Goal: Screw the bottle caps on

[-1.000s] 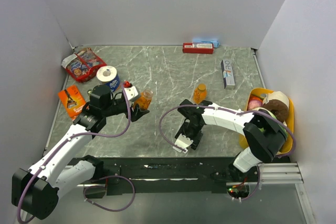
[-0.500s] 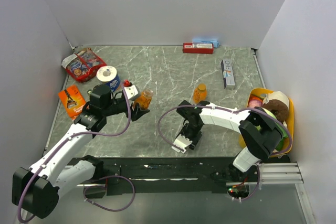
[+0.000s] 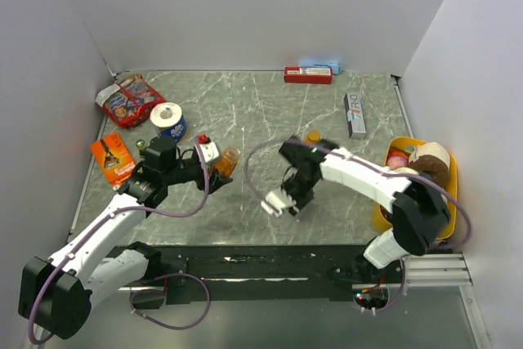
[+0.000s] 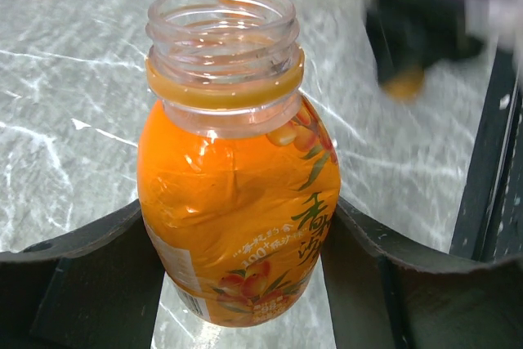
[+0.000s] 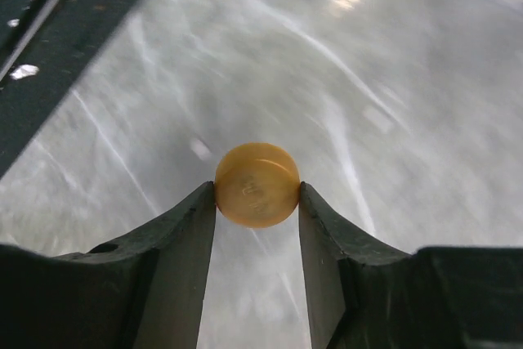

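Observation:
My left gripper (image 3: 222, 167) is shut on a small orange bottle (image 3: 229, 158) and holds it left of the table's middle. In the left wrist view the bottle (image 4: 237, 177) sits between both fingers (image 4: 90, 275), and its clear threaded neck (image 4: 222, 38) is open with no cap. My right gripper (image 3: 288, 200) is shut on an orange cap (image 5: 257, 184), held by its rim above the table, to the right of that bottle. The second orange bottle (image 3: 311, 136) stands behind the right arm, partly hidden. A second cap is on that bottle.
A toilet-paper roll (image 3: 167, 118), a red snack bag (image 3: 127, 100) and an orange packet (image 3: 113, 159) lie at the left. A red box (image 3: 308, 74) lies at the back and a long box (image 3: 354, 114) at the right. A yellow tray (image 3: 450, 177) holds round items.
My right gripper has risen a little and moved slightly back with the cap. My left gripper has barely moved with the bottle.

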Robot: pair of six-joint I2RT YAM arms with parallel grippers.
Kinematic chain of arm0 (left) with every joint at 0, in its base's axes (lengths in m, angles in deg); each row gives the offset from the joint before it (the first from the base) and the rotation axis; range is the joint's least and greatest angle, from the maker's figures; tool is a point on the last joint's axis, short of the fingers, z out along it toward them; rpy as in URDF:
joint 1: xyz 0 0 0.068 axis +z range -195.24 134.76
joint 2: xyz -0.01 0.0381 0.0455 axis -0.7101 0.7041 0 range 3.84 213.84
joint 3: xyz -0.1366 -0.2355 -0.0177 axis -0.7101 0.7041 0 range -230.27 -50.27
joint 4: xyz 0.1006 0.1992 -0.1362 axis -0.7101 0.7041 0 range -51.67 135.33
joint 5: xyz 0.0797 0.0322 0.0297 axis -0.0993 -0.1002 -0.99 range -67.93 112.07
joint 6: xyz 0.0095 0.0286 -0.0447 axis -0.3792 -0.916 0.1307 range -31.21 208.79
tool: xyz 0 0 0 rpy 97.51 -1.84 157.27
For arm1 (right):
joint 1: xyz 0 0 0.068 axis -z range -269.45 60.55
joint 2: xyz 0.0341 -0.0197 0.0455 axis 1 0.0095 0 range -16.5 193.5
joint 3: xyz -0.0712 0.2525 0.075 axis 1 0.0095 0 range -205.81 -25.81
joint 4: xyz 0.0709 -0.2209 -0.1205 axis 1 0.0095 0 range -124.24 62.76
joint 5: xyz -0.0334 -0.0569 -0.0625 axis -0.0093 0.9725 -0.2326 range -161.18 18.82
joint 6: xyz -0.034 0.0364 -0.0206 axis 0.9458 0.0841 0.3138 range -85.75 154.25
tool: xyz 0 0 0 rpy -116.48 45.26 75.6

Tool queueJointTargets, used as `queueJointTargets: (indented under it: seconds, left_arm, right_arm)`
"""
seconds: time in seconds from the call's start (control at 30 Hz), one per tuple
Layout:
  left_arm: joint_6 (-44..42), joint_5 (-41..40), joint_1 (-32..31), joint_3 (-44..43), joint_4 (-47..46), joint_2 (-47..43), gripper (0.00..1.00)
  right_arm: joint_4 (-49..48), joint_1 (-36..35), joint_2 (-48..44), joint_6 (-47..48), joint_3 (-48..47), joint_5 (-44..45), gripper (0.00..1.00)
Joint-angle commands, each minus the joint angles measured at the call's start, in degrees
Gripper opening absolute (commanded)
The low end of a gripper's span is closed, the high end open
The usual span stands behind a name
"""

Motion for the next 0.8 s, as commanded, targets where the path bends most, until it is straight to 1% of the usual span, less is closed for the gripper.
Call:
queueJointTargets:
  seconds: [0.0, 0.03, 0.07, 0.17, 0.23, 0.3, 0.43, 0.53, 0.77]
  left_arm:
    - [-12.35, 2.94, -1.93, 0.89, 2.64, 0.12, 0.01]
    - [-13.52, 2.85, -2.81, 1.24, 2.47, 0.04, 0.01]
    - [-14.49, 3.2, -3.16, 1.68, 1.95, -0.05, 0.01]
    - [-16.52, 4.17, -5.54, 1.86, 0.45, 0.56, 0.01]
    - [-17.13, 4.7, -7.81, 1.6, -1.04, 1.7, 0.01]
    - [-16.52, 4.79, -8.96, 1.33, -3.4, 2.58, 0.01]
    - [-13.89, 5.23, -10.72, 0.54, -6.57, 4.43, 0.01]
    - [-11.25, 5.4, -11.08, -0.07, -8.94, 5.13, 0.01]
    - [-7.65, 5.58, -11.61, -0.51, -11.15, 5.13, 0.01]
  right_arm:
    - [10.66, 3.01, -9.2, -8.59, -14.12, -6.73, 0.29]
    - [11.89, 3.1, -10.08, -10.95, -16.32, -7.18, 0.28]
    - [13.39, 3.1, -11.4, -11.93, -20.78, -7.79, 0.28]
    - [13.23, 2.93, -12.73, -16.85, -27.65, -9.2, 0.28]
    - [13.31, 2.49, -12.12, -19.49, -30.83, -9.29, 0.29]
    - [14.1, 1.26, -10.54, -20.2, -34.87, -9.03, 0.29]
    - [12.44, -1.72, -9.3, -21.87, -37.69, -8.06, 0.3]
    - [13.4, -4.36, -7.99, -20.82, -39.01, -6.83, 0.31]
    - [12.09, -6.12, -5.88, -20.73, -39.37, -5.78, 0.31]
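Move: The cap is already pinched in the right gripper. The open bottle's mouth lies about 7 cm ahead of that gripper, 16 cm to its left and 18 cm higher. The capped bottle stands roughly 15 cm ahead of the right gripper and 6 cm to its right, about level in height. From the left gripper, which holds the open bottle, the cap is some 18 cm to the right, 6 cm back and 13 cm lower; the paper roll is about 17 cm ahead, 16 cm left and 13 cm lower. Lift the right gripper fast off the table area, some 25 cm up, drifting about 7 cm left towards the open bottle's mouth and rolling about 25 degrees so the fingers swing leftward; ease down a couple of centimetres at the end, keeping the cap pinched. Meanwhile bring the left gripper about 5 cm right, with a smaller shift back and slightly down, turning it clockwise and keeping hold of the bottle. ##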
